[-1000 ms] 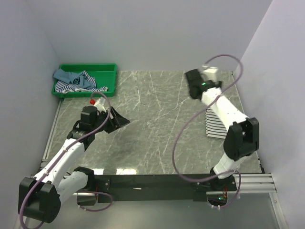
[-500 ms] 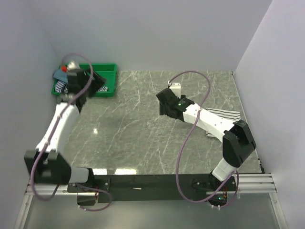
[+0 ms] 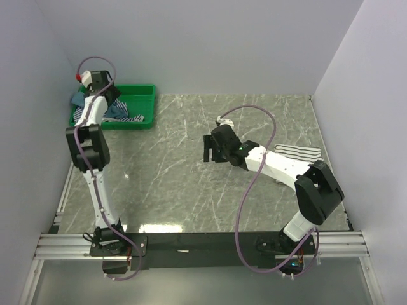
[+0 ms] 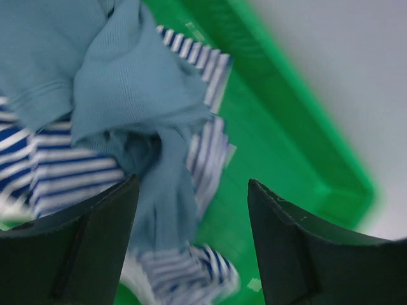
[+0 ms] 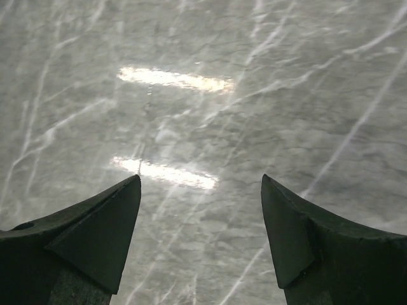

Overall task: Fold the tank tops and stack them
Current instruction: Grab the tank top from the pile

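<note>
Two tank tops lie crumpled together in the green tray: a plain teal-blue one on top of a blue-and-white striped one. My left gripper hangs open just above them, and teal cloth shows below the gap between its fingers. In the top view this gripper is near the tray's middle. The white tank top with thin black stripes lies flat at the table's right side, partly behind my right arm. My right gripper is open over bare marble, near the table's middle.
The green tray's far wall rises close to the left fingers, with the grey back wall behind it. The grey marble table spreads between the arms. Side walls close in the table on left and right.
My left arm has swung from the table's left side up over the tray and its jaws have opened a little more. My right arm has come from the back right to the middle.
</note>
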`<state>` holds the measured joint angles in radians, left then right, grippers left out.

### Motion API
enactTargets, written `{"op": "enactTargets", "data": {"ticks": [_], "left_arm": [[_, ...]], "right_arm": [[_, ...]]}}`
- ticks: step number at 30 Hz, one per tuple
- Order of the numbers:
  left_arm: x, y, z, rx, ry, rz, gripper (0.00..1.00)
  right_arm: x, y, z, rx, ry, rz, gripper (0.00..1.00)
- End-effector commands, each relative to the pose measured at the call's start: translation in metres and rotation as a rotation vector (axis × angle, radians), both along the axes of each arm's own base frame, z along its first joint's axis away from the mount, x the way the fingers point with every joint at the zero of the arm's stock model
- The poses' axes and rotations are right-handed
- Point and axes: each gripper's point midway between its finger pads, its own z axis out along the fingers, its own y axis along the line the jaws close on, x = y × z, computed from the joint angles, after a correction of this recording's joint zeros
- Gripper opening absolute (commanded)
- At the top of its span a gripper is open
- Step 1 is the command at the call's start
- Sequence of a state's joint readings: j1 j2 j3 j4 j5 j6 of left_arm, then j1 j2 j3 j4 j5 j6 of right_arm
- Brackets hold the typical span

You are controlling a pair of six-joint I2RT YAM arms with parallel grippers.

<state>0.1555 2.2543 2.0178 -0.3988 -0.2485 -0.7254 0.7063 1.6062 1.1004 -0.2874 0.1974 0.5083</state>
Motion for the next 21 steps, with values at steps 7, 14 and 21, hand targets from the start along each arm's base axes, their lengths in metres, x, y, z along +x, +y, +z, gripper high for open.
{"op": "enactTargets", "data": {"ticks": [7, 14, 21], "left_arm": [[0.014, 0.022, -0.026, 0.132, 0.053, 0.038, 0.63], [0.021, 0.019, -0.008, 0.137, 0.014, 0.018, 0.11], [0.026, 0.01, 0.114, 0.173, -0.22, -0.034, 0.0]], "right_arm": [[-0.004, 0.014, 0.011, 0.11, -0.028, 0.048, 0.82], [-0.008, 0.008, 0.001, 0.098, -0.019, 0.041, 0.82], [-0.005, 0.012, 0.016, 0.113, -0.04, 0.051, 0.81]]}}
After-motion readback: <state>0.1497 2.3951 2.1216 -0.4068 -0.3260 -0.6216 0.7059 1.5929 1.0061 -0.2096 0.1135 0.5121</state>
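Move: The blue tank top lies in the green bin, its middle about 6 cm left of the left hand, 1 cm farther out and 7 cm below; its right-hand fold is only some 2 cm left, 1 cm ahead and 7 cm down. The striped tank top under it centres about 5 cm left, 3 cm back and 9 cm down. From the right hand the blue top is roughly 44 cm left, 30 cm ahead and 6 cm lower. The right-hand fold of the blue tank top gets pinched: the left hand drops about 6.5 cm onto it, edging slightly left, then closes its wide-open fingers on the cloth almost in place and starts back up, some 2 cm. The right hand, empty and open, eases a couple of centimetres down and back over the bare table. ##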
